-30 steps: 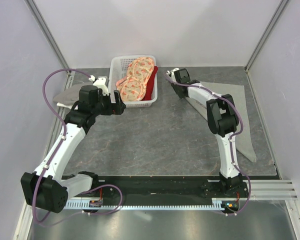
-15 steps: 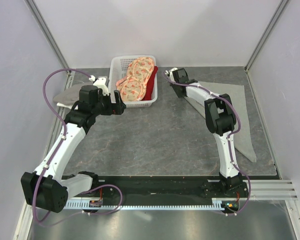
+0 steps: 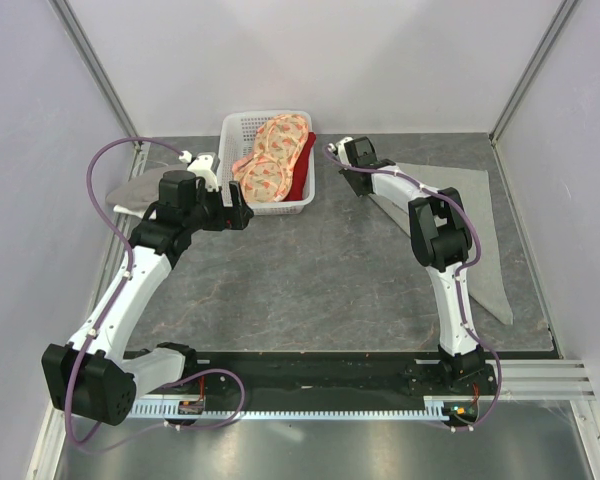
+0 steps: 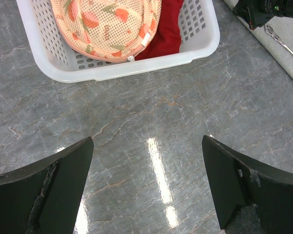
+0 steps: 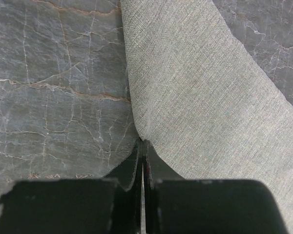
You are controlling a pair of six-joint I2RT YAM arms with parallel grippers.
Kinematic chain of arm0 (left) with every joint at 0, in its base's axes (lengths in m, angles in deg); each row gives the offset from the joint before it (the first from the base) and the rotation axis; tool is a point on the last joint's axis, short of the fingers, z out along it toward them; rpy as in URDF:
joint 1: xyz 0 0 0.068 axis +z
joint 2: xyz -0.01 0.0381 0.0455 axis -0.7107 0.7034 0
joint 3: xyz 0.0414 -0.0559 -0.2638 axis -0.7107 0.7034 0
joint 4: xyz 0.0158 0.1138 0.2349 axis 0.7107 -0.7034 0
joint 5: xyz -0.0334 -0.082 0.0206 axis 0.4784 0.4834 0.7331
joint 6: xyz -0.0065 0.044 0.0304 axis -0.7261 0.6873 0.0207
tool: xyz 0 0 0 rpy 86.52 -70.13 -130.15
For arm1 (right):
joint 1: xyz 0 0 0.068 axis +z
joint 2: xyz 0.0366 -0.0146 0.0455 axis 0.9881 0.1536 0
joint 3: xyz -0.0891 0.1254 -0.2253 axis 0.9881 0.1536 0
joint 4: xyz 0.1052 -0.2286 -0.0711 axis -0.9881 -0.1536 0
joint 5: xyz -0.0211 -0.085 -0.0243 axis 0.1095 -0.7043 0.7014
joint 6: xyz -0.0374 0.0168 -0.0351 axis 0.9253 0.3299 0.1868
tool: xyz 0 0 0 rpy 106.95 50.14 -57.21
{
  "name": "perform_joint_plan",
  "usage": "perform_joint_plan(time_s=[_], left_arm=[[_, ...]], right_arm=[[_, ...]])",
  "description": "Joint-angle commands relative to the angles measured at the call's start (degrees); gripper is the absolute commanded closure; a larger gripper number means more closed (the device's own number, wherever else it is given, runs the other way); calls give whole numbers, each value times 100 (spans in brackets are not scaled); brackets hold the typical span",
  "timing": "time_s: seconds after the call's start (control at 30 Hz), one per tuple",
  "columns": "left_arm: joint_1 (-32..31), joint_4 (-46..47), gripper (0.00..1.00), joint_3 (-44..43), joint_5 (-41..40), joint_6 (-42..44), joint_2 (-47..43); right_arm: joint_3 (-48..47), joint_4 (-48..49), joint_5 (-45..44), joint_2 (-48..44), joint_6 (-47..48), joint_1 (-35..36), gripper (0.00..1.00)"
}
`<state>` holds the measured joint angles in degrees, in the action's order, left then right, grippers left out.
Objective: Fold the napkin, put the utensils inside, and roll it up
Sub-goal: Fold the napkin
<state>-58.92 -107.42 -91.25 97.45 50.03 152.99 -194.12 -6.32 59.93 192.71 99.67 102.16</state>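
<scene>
The grey-green napkin (image 3: 477, 225) lies folded in a triangle at the back right of the table. My right gripper (image 3: 346, 152) reaches to its far left corner. The right wrist view shows its jaws pressed together on the napkin's (image 5: 210, 97) edge, right gripper (image 5: 142, 145) pinching the cloth at the tips. A silver fork (image 4: 283, 43) rests on the napkin, seen at the top right of the left wrist view. My left gripper (image 3: 238, 208) hovers in front of the basket, and the left gripper (image 4: 147, 142) stands wide open over bare table.
A white perforated basket (image 3: 272, 207) at the back centre holds orange-pink patterned cloths (image 3: 272, 160) and a red cloth (image 4: 168, 29). A smaller grey-and-white cloth (image 3: 130, 190) lies at the back left. Walls enclose the table on three sides.
The right gripper's jaws have closed onto the napkin's edge, and its wrist has shifted slightly left. The left arm has stayed still.
</scene>
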Motion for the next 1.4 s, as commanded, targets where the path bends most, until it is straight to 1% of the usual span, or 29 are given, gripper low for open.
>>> perform_joint_plan(time_s=[0.0, 0.07, 0.2, 0.47, 0.67, 0.83, 1.0, 1.13, 1.17, 1.33, 1.37], left_arm=[[-8, 236, 0, -3, 83, -54, -79], [-8, 227, 0, -3, 83, -54, -96], [-8, 254, 0, 14, 100, -80, -114], [-8, 306, 0, 14, 347, -282, -70], [-8, 394, 0, 32, 443, -467, -114], [-8, 429, 0, 207, 452, -722, -219], [-8, 438, 0, 488, 434, -976, -368], [-8, 412, 0, 559, 549, -994, -447], [-8, 394, 0, 559, 557, -977, -474], [-8, 236, 0, 550, 479, -889, -623], [-8, 227, 0, 559, 452, -863, -650]], right_arm=[[55, -498, 362, 167, 69, -16, 100], [239, -516, 537, 62, 69, -16, 100], [713, -542, 617, -272, -36, 1, 100], [1935, -498, 810, -1019, -273, 80, 100], [2849, -366, 916, -1590, -502, 370, 100], [3622, -270, 1048, -2162, -932, 686, 100], [4290, -270, 1039, -2644, -1301, 1126, 100], [4625, -147, 1153, -2830, -1600, 1547, 100], [4608, -225, 1092, -2822, -1662, 1800, 100], [4459, -235, 1153, -2725, -2031, 2444, 100], [4389, -234, 1153, -2690, -2127, 2671, 100]])
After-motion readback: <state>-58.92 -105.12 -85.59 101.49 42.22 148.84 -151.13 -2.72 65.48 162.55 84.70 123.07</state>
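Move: The right hand already pinches the napkin's near left edge; the bare table it is taken to lies about 24 cm back and 9 cm left. The napkin's middle is some 17 cm right and 7 cm back, the fork about 5 cm right and 9 cm back, the basket 21 cm left and 8 cm ahead. From the left hand, that bare patch is roughly level, 14 cm right and 21 cm below. Keeping its pinch, the right hand drags the napkin's edge back about 24 cm, veering left 9 cm. ##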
